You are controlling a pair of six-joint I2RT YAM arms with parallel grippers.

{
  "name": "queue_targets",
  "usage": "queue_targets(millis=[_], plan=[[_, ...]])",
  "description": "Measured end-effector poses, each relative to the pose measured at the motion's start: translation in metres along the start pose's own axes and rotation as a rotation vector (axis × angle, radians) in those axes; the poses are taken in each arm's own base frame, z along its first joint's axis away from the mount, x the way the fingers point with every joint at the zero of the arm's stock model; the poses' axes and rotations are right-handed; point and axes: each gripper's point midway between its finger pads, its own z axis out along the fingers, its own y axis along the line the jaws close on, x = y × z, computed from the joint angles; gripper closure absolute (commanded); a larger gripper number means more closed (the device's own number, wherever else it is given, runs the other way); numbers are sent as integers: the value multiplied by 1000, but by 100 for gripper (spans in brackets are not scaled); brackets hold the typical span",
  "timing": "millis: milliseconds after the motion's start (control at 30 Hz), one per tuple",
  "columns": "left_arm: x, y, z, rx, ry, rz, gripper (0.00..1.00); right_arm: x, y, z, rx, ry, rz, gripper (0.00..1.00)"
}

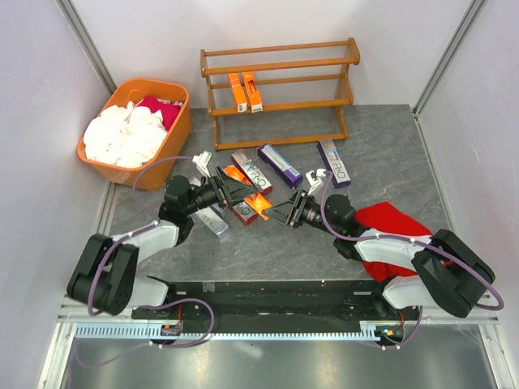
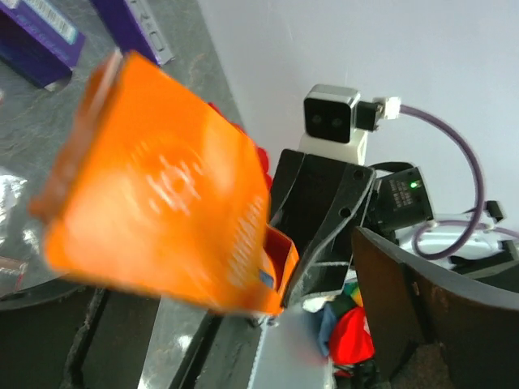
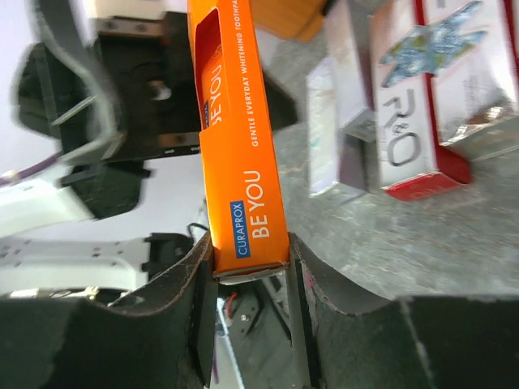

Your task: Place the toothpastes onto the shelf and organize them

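An orange toothpaste carton (image 3: pixel 243 146) hangs above the table between my two arms. My right gripper (image 3: pixel 247 263) is shut on its near end. My left gripper (image 1: pixel 231 190) is open, and the carton (image 2: pixel 162 186) lies blurred and loose between its two visible fingers (image 2: pixel 438 308). The wooden shelf (image 1: pixel 280 81) stands at the back with two orange toothpastes (image 1: pixel 245 91) on its middle tier. Several more toothpastes lie on the table: red-and-silver (image 1: pixel 251 172), purple (image 1: pixel 280 164), purple-and-white (image 1: pixel 334 162) and silver-grey (image 1: pixel 212 220).
An orange tub (image 1: pixel 174 142) holding white cloths and a red cloth stands at the back left. Another red cloth (image 1: pixel 393 223) lies under my right arm. White walls close in both sides of the grey table.
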Motion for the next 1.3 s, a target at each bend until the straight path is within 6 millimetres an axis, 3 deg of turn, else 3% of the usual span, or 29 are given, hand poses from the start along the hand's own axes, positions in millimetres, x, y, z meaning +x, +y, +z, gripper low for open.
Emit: queue_targets(millis=[200,367,533,767,933,1067,1300], plan=[[-15,4,-15,-179,-76,125,0,-19,-16,7,99,-36,-25,73],[-34,7,-41,-343,-200,235,0,-63,-25,19,147,-131,-63,73],[-40,18,-59,-457,-251,276,0,-110,-41,37,224,-206,-106,72],[-32,41,-63,-538,-207,262,0,-203,-50,67,302,-340,-185,72],[-28,48,-63,-558,-187,255,0,-250,-77,86,369,-379,-186,71],[-27,49,-63,-558,-184,254,0,-281,-102,107,413,-383,-197,71],[-28,46,-61,-540,-187,262,0,-307,-134,136,448,-377,-187,68]])
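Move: The right hand already grips the near end of the orange toothpaste box. Its free slot on the shelf lies about 41 cm ahead and 1 cm to the right, roughly level with the hand; the two shelved orange boxes are equally far out, some 5 and 10 cm to the left. The purple box lies 16 cm ahead, 4 cm right and 15 cm below. From the left hand, the slot is about 34 cm ahead and 6 cm right. Keeping its pinch on the orange box, the right arm sweeps some 35 cm forward over the purple box to the shelf, drifting about 5 cm right, rising about 5 cm and then easing down a couple, while the wrist turns clockwise some 30 degrees so the box points more nearly forward beside the two shelved ones. The left hand, its fingers already open around the box, draws off about 8 cm to its left, swings its fingers forward and tips them down, then sinks about 4 cm from its highest point and waits. ##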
